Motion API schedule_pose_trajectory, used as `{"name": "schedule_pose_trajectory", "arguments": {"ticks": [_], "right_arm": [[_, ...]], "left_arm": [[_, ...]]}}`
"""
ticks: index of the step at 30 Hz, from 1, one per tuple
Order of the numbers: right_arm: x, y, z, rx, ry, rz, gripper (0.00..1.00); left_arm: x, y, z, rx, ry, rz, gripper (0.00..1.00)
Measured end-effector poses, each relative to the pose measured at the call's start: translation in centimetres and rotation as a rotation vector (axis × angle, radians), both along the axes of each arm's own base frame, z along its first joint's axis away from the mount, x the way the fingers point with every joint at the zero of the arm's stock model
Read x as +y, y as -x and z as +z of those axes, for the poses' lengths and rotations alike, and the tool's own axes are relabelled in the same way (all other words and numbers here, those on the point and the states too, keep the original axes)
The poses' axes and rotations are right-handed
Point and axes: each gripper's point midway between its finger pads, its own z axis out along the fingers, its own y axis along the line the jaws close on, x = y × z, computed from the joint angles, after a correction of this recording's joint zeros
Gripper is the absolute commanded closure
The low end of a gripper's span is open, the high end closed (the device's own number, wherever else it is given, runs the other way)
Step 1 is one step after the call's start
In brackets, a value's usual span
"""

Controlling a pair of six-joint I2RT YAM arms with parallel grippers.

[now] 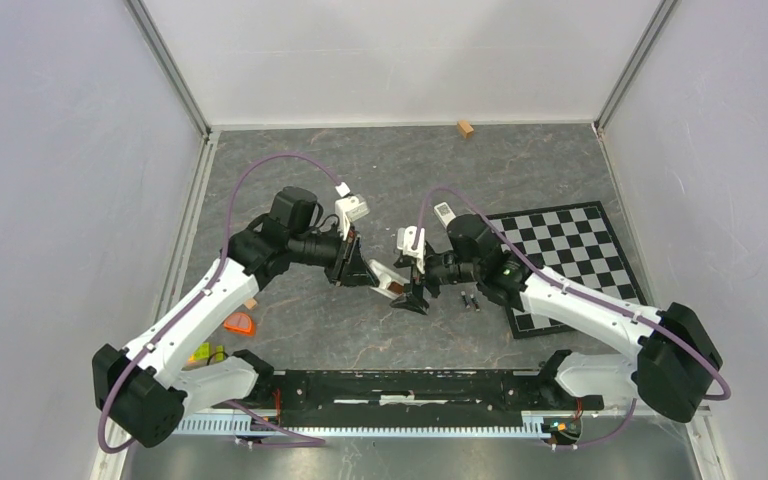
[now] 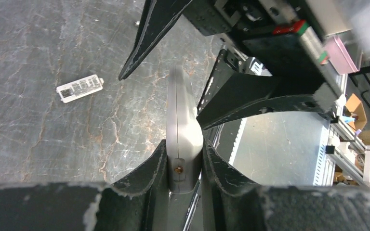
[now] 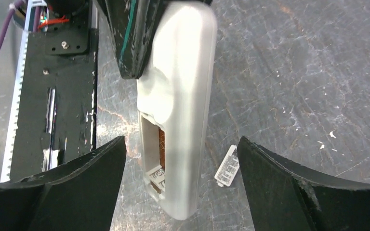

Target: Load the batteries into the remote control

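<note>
My left gripper (image 2: 184,144) is shut on the remote control (image 2: 183,115) and holds it edge-on above the table. In the right wrist view the remote control (image 3: 185,86) shows its plain white back. Its battery compartment (image 3: 156,159) is uncovered, with a spring contact and something brownish inside. My right gripper (image 3: 180,139) is open, one finger on each side of the remote's free end without touching it. The loose white battery cover (image 3: 226,166) lies on the table below. Two dark batteries (image 1: 469,299) lie on the table just right of my right gripper (image 1: 412,295).
A checkerboard mat (image 1: 570,260) lies at the right under the right arm. A small wooden block (image 1: 465,128) sits by the back wall. An orange piece (image 1: 241,323) and a yellow-green item (image 1: 200,352) lie near the left arm's base. The black rail (image 1: 410,385) runs along the near edge.
</note>
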Motion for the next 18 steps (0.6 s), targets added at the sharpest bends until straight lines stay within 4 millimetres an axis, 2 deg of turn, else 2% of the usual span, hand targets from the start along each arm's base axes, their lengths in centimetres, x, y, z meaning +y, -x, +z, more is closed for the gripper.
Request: {"name": "schedule_pose_trajectory", "arguments": {"ticks": [4, 8, 13, 18], "right_arm": [[-0.3, 0.4, -0.8, 0.003, 0.036, 0.005, 0.37], [-0.4, 0.6, -1.0, 0.040, 0.043, -0.016, 0.55], [-0.5, 0.8, 0.0, 0.057, -0.009, -0.054, 0.75], [-0.4, 0.8, 0.9, 0.121, -0.086, -0.126, 0.80]], "left_arm": [[-0.2, 0.6, 0.5, 0.006, 0.027, -0.037, 0.95], [-0.3, 0.5, 1.0, -0.021, 0.045, -0.036, 0.89], [-0.7, 0.2, 2.5, -0.058, 0.106, -0.024, 0.70], [-1.5, -0.5, 3.8, -0.052, 0.213, 0.032, 0.61]]}}
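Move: My left hand holds the upper-left end of the remote control; its middle is about 5 cm to that hand's right, 2 cm back and 3 cm lower. From my open right hand, already around the other end, the remote's middle is roughly 4 cm left, 1 cm ahead and 2 cm up. On the table about 16 cm below my right hand are the battery cover, 6 cm ahead and 4 cm right, and two batteries, 3 cm ahead and 17 cm right. I close my right fingers from wide open to about half, pinching the free, battery-compartment end of the remote by its sides, with that hand dipping about 1 cm, then rising 2 cm. My left hand keeps the remote between its fingertips and rises about 4 cm, easing slightly right and tilting its fingers up some 10 degrees; its grip just starts to slacken at the end. ##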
